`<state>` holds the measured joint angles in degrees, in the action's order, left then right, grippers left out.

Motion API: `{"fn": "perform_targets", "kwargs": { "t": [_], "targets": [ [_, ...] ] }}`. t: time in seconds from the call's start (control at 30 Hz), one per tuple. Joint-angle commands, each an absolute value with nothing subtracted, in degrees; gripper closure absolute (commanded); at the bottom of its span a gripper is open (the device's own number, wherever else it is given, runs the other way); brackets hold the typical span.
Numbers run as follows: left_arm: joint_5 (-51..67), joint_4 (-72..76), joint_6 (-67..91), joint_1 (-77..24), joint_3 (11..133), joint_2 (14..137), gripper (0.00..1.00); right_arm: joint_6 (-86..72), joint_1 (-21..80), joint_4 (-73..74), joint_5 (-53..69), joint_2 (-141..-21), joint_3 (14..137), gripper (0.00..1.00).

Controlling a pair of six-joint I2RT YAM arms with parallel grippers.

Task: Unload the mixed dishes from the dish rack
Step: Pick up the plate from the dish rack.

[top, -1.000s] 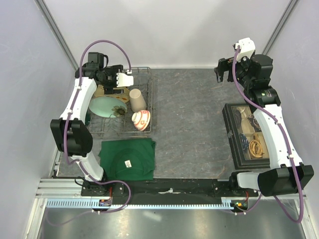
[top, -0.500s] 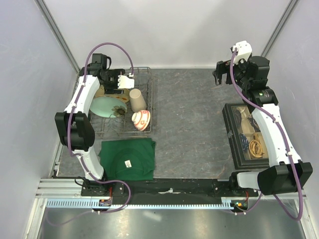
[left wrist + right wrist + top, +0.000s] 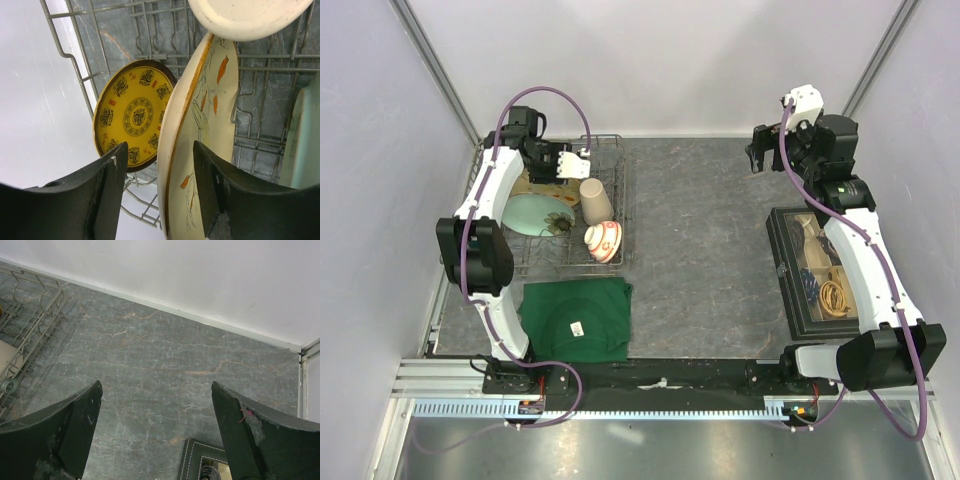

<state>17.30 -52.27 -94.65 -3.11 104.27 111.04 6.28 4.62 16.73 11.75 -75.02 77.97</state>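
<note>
The grey wire dish rack (image 3: 618, 205) stands at the back left. Among the mixed dishes in it are a pale teal plate (image 3: 530, 213), a tall beige cup (image 3: 596, 200) and a small red-and-white bowl (image 3: 603, 240). My left gripper (image 3: 552, 165) hangs over the rack's far end. In the left wrist view its jaws (image 3: 159, 155) straddle the rim of the upright cream floral plate (image 3: 205, 130), open, with a gap on both sides. The yellow-and-dark patterned plate (image 3: 132, 115) stands just behind it. My right gripper (image 3: 760, 150) is open over bare table (image 3: 165, 365).
A dark green folded cloth (image 3: 575, 318) lies in front of the rack, with a rounded dark green thing bearing a white label on it. A black compartment box (image 3: 815, 270) sits under the right arm. White walls close the back and sides.
My left gripper has come down slightly and its jaws have narrowed around the cream plate's rim. The right arm has barely moved.
</note>
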Motion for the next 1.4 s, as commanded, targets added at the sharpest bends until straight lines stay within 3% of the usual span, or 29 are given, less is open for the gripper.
{"fn": "perform_targets", "kwargs": {
  "t": [0.0, 0.97, 1.37],
  "targets": [
    [16.6, -54.0, -97.6, -3.4, 106.7, 111.4, 0.42, 6.7, 4.5, 14.2, 11.7, -75.1, 77.3, 0.02],
    [14.5, -55.0, -99.8, -3.7, 108.3, 111.2, 0.69, 6.9, 4.5, 13.1, 11.4, -74.7, 75.6, 0.02],
    [12.0, -56.1, -102.4, -3.9, 108.7, 111.3, 0.90, 6.8, 4.5, 12.7, 11.5, -74.7, 75.2, 0.02]
  ]
}}
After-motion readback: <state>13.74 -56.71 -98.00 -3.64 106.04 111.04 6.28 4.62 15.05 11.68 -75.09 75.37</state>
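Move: Right between the left hand's open fingers is the beige plate's upper rim, the plate's middle about 7 cm below, 3 cm back and 1 cm right. The yellow plate's middle is some 5 cm ahead, 2 cm right and 9 cm down. The mint plate is around 11 cm back and 1 cm left, the white cup about 8 cm back and 13 cm right, both some 8 cm below. From the right hand, the beige plate lies roughly 50 cm left, 4 cm ahead and 24 cm below. Closing around the beige plate's rim, the left hand nearly holds its place, easing only about 1 cm back towards the base while the wrist rolls some 5 degrees, its left side rising. The fingers go from well over half open to a quarter open, one on each face, and pinch the rim; the grip's effort rises once they stop closing. ##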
